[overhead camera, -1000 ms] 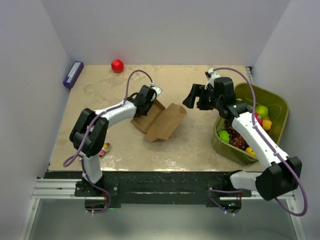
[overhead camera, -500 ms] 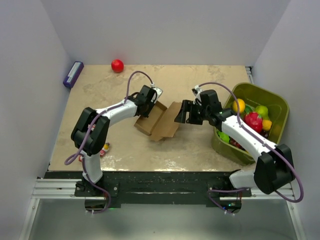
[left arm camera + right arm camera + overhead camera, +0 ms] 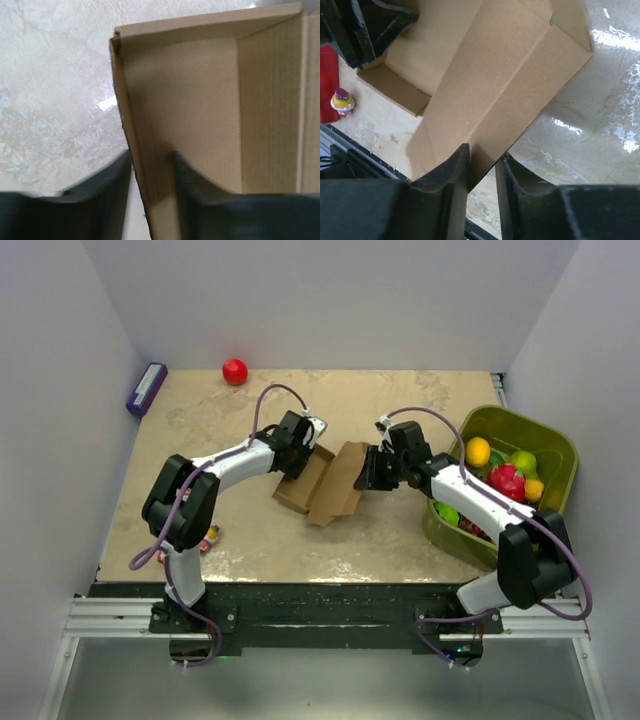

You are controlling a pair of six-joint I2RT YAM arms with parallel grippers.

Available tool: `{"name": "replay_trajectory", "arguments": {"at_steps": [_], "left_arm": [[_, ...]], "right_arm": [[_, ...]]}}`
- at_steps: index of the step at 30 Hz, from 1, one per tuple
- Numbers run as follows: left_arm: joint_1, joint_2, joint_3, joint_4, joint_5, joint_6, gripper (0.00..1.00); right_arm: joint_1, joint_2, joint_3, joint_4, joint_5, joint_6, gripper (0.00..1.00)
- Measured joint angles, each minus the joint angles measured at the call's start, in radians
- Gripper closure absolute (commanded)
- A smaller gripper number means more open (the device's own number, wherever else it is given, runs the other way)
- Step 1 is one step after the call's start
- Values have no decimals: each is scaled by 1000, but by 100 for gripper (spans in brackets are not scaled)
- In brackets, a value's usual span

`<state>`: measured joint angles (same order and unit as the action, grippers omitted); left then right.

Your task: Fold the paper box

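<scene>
The paper box (image 3: 325, 485) is plain brown cardboard, lying half-formed in the middle of the table with one long flap spread to the right. My left gripper (image 3: 298, 460) is at its far left wall. In the left wrist view the jaws (image 3: 153, 160) are partly open around that upright wall (image 3: 150, 150), one finger outside it and one inside the box. My right gripper (image 3: 368, 472) is at the right flap. In the right wrist view its jaws (image 3: 483, 155) are closing around the corner of the flap (image 3: 490, 80).
A green bin (image 3: 528, 421) full of fruit stands at the right, close behind the right arm. A red ball (image 3: 234, 371) and a small purple box (image 3: 146, 389) lie at the back left. A small toy (image 3: 342, 101) and a red pack (image 3: 327, 85) lie beside the left arm's base.
My right gripper has come left and down from beside the bin to the box's right flap, and its jaws are closing on it. The box shifted slightly; the left arm stayed put.
</scene>
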<state>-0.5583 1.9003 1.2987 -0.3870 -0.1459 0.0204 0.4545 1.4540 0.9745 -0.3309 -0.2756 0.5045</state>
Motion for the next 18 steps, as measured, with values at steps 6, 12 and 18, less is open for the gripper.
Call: {"name": "replay_trajectory", "arguments": {"at_steps": [6, 12, 18], "left_arm": [[1, -12, 2, -4, 50, -8, 20], [14, -140, -7, -3, 104, -10, 16], [15, -306, -19, 5, 185, -10, 14]], "right_arm": [[0, 45, 109, -68, 5, -64, 100], [-2, 145, 318, -213, 49, -176, 100], [-4, 257, 523, -418, 84, -283, 100]]}}
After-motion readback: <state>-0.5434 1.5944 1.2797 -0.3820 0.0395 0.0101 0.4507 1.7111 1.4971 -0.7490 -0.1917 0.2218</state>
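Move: The left hand's fingers still straddle the tray's left wall, its middle right at the pads; the raised lid's middle lies about 9 cm to the right, 1 cm back and 5 cm higher. The right hand has the lid's outer edge between its closing fingers, practically at the hand point. From the right hand, the tray's middle is some 11 cm left, level fore and aft and about 8 cm lower, and the green bin's middle about 28 cm right. The right fingers close fully, pinching the lid's outer edge, then carry it forward about 5 cm and up about 4 cm, that hand rolling its left side down with a slight counter-clockwise turn. The left fingers open wide and release the tray's left wall; the hand shifts slightly right, then rises quickly some 12 cm above the tray, tilting about 20 degrees. ##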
